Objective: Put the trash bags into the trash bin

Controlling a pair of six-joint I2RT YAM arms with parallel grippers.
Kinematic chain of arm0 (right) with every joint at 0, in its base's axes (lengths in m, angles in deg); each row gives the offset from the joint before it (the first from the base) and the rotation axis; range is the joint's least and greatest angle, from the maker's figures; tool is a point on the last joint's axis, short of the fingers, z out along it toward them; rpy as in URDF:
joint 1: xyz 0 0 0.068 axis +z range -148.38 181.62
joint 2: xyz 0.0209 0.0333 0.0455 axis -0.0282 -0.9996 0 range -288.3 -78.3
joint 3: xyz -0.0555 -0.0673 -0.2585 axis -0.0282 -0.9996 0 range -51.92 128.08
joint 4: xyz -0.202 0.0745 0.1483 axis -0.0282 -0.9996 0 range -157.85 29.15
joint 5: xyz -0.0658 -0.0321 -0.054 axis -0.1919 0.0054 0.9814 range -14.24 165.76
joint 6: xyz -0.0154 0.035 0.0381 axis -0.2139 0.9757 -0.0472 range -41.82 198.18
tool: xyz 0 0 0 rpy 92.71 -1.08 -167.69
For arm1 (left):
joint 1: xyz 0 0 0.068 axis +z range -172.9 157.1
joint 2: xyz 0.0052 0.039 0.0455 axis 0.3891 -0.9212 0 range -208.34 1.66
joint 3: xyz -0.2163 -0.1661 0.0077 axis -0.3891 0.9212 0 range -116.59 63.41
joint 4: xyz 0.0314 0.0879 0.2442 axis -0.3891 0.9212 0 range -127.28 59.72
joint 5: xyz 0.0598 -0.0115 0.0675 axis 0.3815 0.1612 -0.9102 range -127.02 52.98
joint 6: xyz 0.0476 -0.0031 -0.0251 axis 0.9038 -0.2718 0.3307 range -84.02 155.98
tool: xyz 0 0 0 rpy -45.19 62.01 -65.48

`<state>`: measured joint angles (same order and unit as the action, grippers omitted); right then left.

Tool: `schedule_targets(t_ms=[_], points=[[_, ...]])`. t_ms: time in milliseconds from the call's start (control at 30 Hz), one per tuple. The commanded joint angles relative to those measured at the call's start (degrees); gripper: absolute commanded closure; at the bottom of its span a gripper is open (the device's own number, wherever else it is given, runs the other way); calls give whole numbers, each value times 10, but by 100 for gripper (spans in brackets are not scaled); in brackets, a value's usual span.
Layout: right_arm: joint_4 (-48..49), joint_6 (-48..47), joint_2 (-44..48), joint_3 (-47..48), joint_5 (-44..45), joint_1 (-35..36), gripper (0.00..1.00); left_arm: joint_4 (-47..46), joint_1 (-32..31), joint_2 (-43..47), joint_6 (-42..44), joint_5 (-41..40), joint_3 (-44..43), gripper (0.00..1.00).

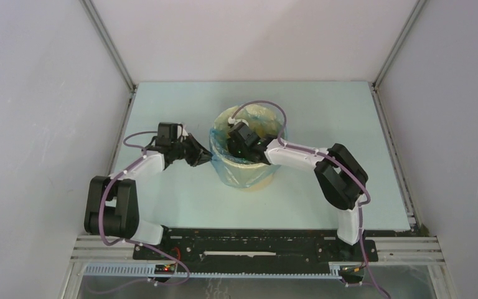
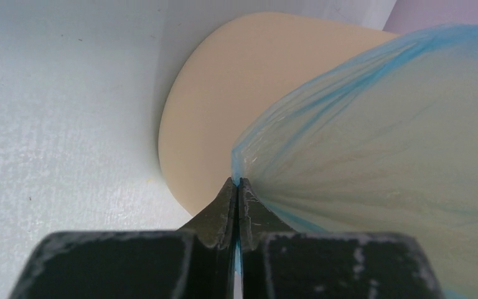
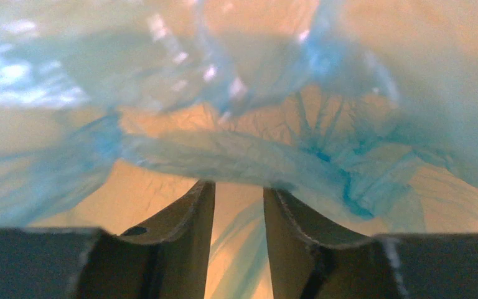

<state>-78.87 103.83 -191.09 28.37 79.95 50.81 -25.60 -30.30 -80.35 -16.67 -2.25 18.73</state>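
The pale tan trash bin (image 1: 259, 184) stands mid-table, and the light-blue trash bag (image 1: 235, 172) lines it and folds over its rim. In the top view my left gripper (image 1: 206, 157) is at the bin's left side. The left wrist view shows this gripper (image 2: 238, 182) shut on a pinched edge of the bag (image 2: 379, 156), beside the bin's wall (image 2: 236, 93). My right gripper (image 1: 232, 142) reaches down inside the bin. Its jaws (image 3: 239, 187) stand apart, with a fold of the bag (image 3: 224, 159) lying across their tips and nothing clamped between them.
The bin stands on a pale green table (image 1: 323, 106) enclosed by white walls with metal corner posts (image 1: 109, 47). The right arm's elbow (image 1: 342, 177) rests right of the bin. A purple cable (image 1: 267, 104) arcs over the bin's mouth.
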Motion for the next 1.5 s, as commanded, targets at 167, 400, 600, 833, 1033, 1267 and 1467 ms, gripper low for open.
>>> schedule_targets(t_ms=[167, 400, 600, 833, 1033, 1267, 1467], points=[[-66, -18, 119, 42, 11, 0, 42, -16, -4, -10, 4, 2, -15, 100], [-84, -20, 155, 72, -9, -20, 44, -16, -5, -11, 4, 3, -8, 100], [-148, -15, 180, 97, -33, -24, 42, -15, -4, -12, 4, 4, -12, 100], [-106, -4, 192, 2, -73, -8, 37, -16, -4, -15, 0, 3, -18, 100], [-11, -2, 86, -30, -43, 2, 40, -23, -5, -25, -10, 2, -12, 100], [20, -29, 25, -25, -4, -2, 38, -30, -11, -26, -28, 1, -24, 100], [-29, -25, 77, 3, -16, -3, 35, -23, -19, -19, -32, 6, -43, 90]])
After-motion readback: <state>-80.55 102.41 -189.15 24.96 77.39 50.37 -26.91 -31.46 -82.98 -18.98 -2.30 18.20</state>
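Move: My right hand is down inside the bag-lined bin, near its left wall. The middle of the trash bag and of the bin lies about 6 cm to the hand's right and 2 cm ahead, at nearly its height. From my left hand, which holds a pinch of the bag's edge outside the left rim, that same middle is some 13 cm to the right, 3 cm ahead and 5 cm lower. My right hand comes up out of the bin's depth by about 15 cm, drawing a little back and right near the top. Then it plunges some 16 cm down into the bag again, slightly back and right of where it began, and eases up a centimetre; its fingers spread wider on the way up. My left hand keeps its pinch on the bag's edge and barely sinks. ##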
